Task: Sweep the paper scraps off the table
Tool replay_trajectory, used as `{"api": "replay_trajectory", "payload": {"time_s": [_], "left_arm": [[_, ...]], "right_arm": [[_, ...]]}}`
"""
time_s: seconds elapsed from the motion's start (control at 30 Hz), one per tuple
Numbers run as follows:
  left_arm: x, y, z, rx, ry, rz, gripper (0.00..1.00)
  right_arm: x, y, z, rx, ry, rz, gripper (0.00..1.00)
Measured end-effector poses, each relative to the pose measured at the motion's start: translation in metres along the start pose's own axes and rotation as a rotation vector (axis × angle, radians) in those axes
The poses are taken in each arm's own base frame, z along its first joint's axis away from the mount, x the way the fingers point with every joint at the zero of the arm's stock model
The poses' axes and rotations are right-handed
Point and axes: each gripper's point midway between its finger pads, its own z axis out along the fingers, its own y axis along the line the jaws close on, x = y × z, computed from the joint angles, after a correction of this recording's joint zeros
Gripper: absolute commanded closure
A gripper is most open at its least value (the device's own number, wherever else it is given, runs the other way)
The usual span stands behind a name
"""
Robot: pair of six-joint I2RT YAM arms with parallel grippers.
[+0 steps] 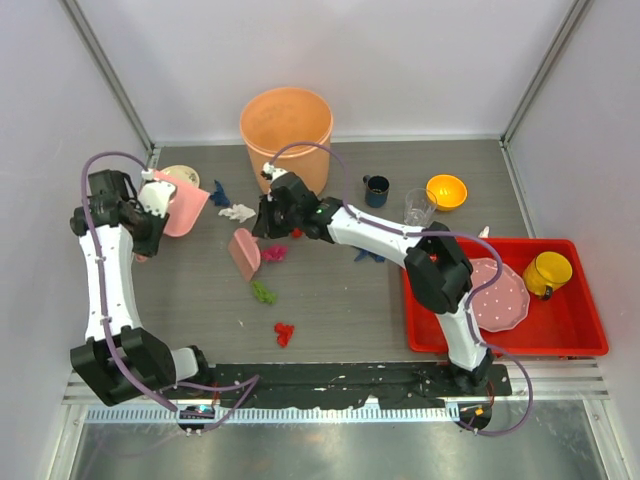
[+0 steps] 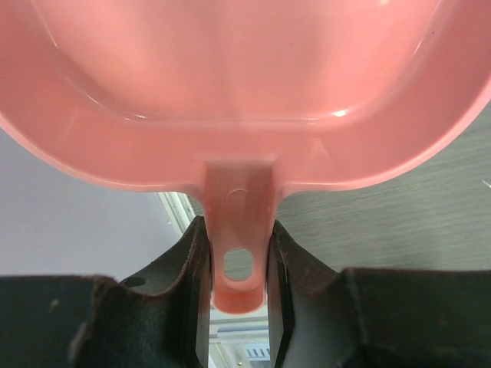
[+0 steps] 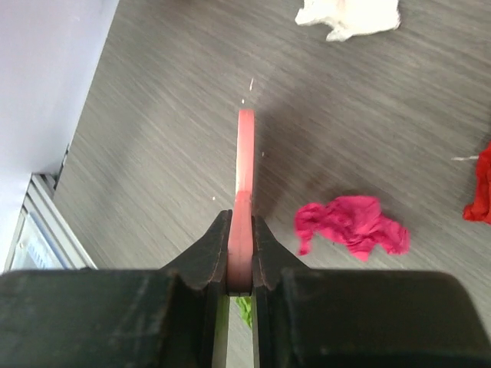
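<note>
Paper scraps lie across the grey table (image 1: 340, 300): blue (image 1: 220, 192), white (image 1: 238, 212), magenta (image 1: 274, 253), green (image 1: 263, 293), red (image 1: 284, 333) and another blue one (image 1: 368, 256). My left gripper (image 1: 158, 203) (image 2: 239, 284) is shut on the handle of the pink dustpan (image 1: 186, 205) (image 2: 245, 77), held at the table's far left. My right gripper (image 1: 260, 232) (image 3: 241, 253) is shut on a flat pink scraper (image 1: 244, 254) (image 3: 245, 169), which stands edge-on just left of the magenta scrap (image 3: 353, 226). The white scrap (image 3: 349, 15) lies beyond it.
A large orange bucket (image 1: 286, 130) stands at the back centre. Right of it are a dark mug (image 1: 376, 190), a glass (image 1: 419, 207) and an orange bowl (image 1: 446, 190). A red tray (image 1: 560, 335) at the right holds a pink plate (image 1: 498, 295) and a yellow mug (image 1: 548, 272).
</note>
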Motion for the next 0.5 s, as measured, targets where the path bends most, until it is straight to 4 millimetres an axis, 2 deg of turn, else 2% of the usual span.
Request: {"api": "replay_trajectory", "payload": {"time_s": [0.1, 0.23, 0.33, 0.5], "left_arm": [[0.007, -0.016, 0.009, 0.049, 0.033, 0.048, 1.0], [0.016, -0.024, 0.016, 0.079, 0.068, 0.102, 1.0], [0.033, -0.025, 0.027, 0.077, 0.126, 0.16, 1.0], [0.076, -0.045, 0.053, 0.148, 0.274, 0.259, 1.0]], "right_arm": [[0.005, 0.005, -0.005, -0.021, 0.026, -0.023, 0.99], [0.002, 0.02, -0.02, -0.063, 0.036, -0.048, 0.99], [-0.015, 0.03, -0.042, -0.069, -0.003, -0.081, 0.99], [-0.071, 0.02, -0.103, 0.075, -0.182, -0.18, 0.99]]}}
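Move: The paper scraps lie strewn on the table between the two hands. From the left hand, holding the dustpan, they are roughly 14 cm right, 3 cm ahead and 20 cm below. From the right hand, with the brush, they are about 8 cm left, 4 cm back and 13 cm below. At that same depth lie the pink cloth, some 3 cm back and 2 cm right of the right hand, and the white cloth, 7 cm ahead and 6 cm left. Down and back, with gathering speed, the left hand brings the still-gripped dustpan some 10 cm lower towards the table beside the scraps, tipping its fingers about 20 degrees nearer to straight down and turning a little clockwise. The right hand keeps the brush, eases back a couple of centimetres, then lifts it up and to the right, away from the scraps, fingertips tilting up. ##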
